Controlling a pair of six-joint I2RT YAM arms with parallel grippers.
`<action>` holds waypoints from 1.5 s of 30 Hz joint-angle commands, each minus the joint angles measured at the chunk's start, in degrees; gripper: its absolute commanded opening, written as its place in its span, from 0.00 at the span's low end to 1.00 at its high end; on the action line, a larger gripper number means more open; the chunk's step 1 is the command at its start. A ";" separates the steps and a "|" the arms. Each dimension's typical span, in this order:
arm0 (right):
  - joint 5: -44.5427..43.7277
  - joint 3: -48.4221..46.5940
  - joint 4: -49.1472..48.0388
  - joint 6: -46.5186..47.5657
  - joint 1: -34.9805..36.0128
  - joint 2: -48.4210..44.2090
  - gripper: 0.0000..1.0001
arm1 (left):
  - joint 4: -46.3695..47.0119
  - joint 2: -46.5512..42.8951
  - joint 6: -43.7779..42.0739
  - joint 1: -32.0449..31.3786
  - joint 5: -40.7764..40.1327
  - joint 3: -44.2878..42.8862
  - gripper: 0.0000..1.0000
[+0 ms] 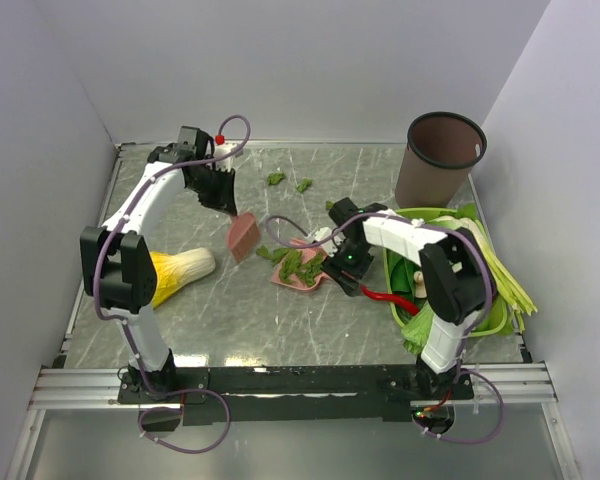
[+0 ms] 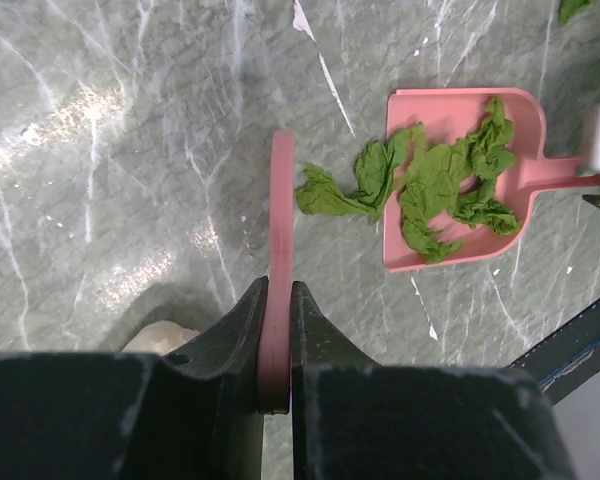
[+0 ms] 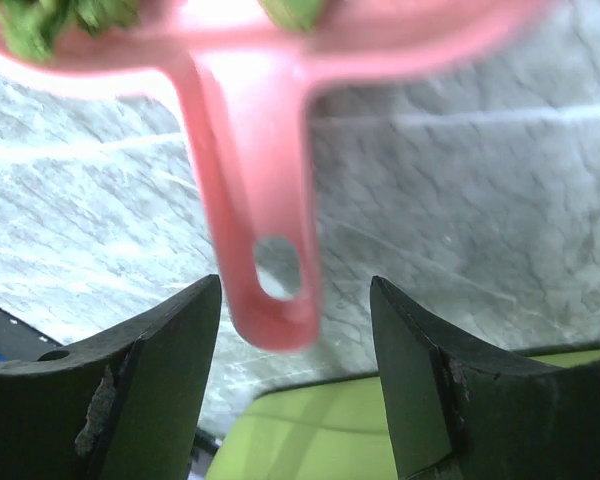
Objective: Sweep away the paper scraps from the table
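Several dark-green paper scraps [image 2: 450, 180] lie on the pink dustpan [image 2: 510, 110], and one [image 2: 330, 195] lies just off its lip on the table [image 2: 130, 150]. In the top view the dustpan [image 1: 292, 283] holds scraps [image 1: 298, 264], and three more scraps [image 1: 276, 179] lie farther back. My left gripper [image 2: 278, 290] is shut on a pink hand brush, which hangs left of the dustpan [image 1: 243, 235]. My right gripper [image 3: 295, 300] is open with the dustpan handle [image 3: 265, 200] between its jaws, not touching either; it also shows in the top view [image 1: 332, 267].
A brown bin [image 1: 445, 155] stands at the back right. A lime-green tray [image 1: 395, 275] with pale leafy vegetables [image 1: 490, 260] sits at the right, close behind my right gripper. A yellow-and-white cabbage [image 1: 180, 272] lies at the left by my left arm.
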State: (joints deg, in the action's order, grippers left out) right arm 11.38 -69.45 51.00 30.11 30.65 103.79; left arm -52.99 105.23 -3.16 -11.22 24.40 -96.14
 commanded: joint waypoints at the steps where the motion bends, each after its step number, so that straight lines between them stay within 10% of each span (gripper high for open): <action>1: 8.48 4.40 -9.33 2.85 -1.21 -7.09 0.68 | 1.84 1.99 1.23 -0.20 2.23 -0.89 0.01; 28: 9.72 2.39 -10.84 5.58 -1.12 -4.56 0.48 | 3.16 4.19 2.89 -0.55 9.43 -1.33 0.01; 45: 9.37 -2.27 -8.64 2.94 0.72 -2.36 0.04 | 4.13 3.67 5.97 -3.01 11.99 -2.12 0.01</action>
State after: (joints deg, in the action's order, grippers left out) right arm 20.38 -69.54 41.78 33.82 30.94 101.49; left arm -50.24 110.13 1.69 -13.93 36.18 -96.75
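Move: The left hand, with the brush, is set for the scrap hanging over the dustpan's lip, about 7 cm to its right, 6 cm back and 15 cm below; the scoop's middle is some 14 cm right and 9 cm back, the cabbage 10 cm left and 11 cm back. The open right hand is right by the dustpan handle, roughly 4 cm to its left and 2 cm ahead at its own height; the scoop is about 13 cm left and 4 cm ahead, the red chili 6 cm right and 4 cm back. The left hand, its fingers still shut on the brush, first sinks about 2 cm and eases forward, then draws back a little and travels some 5 cm to the right overall, tilting so that the brush swings towards the dustpan's lip and the scrap there. Meanwhile the right hand rises about 2 cm and moves left and a little forward, its fingertips swinging left by some 15 degrees, closes its open fingers on the end of the dustpan handle, pinching it from both sides, and then goes a bit farther left with the handle towards the brush. ##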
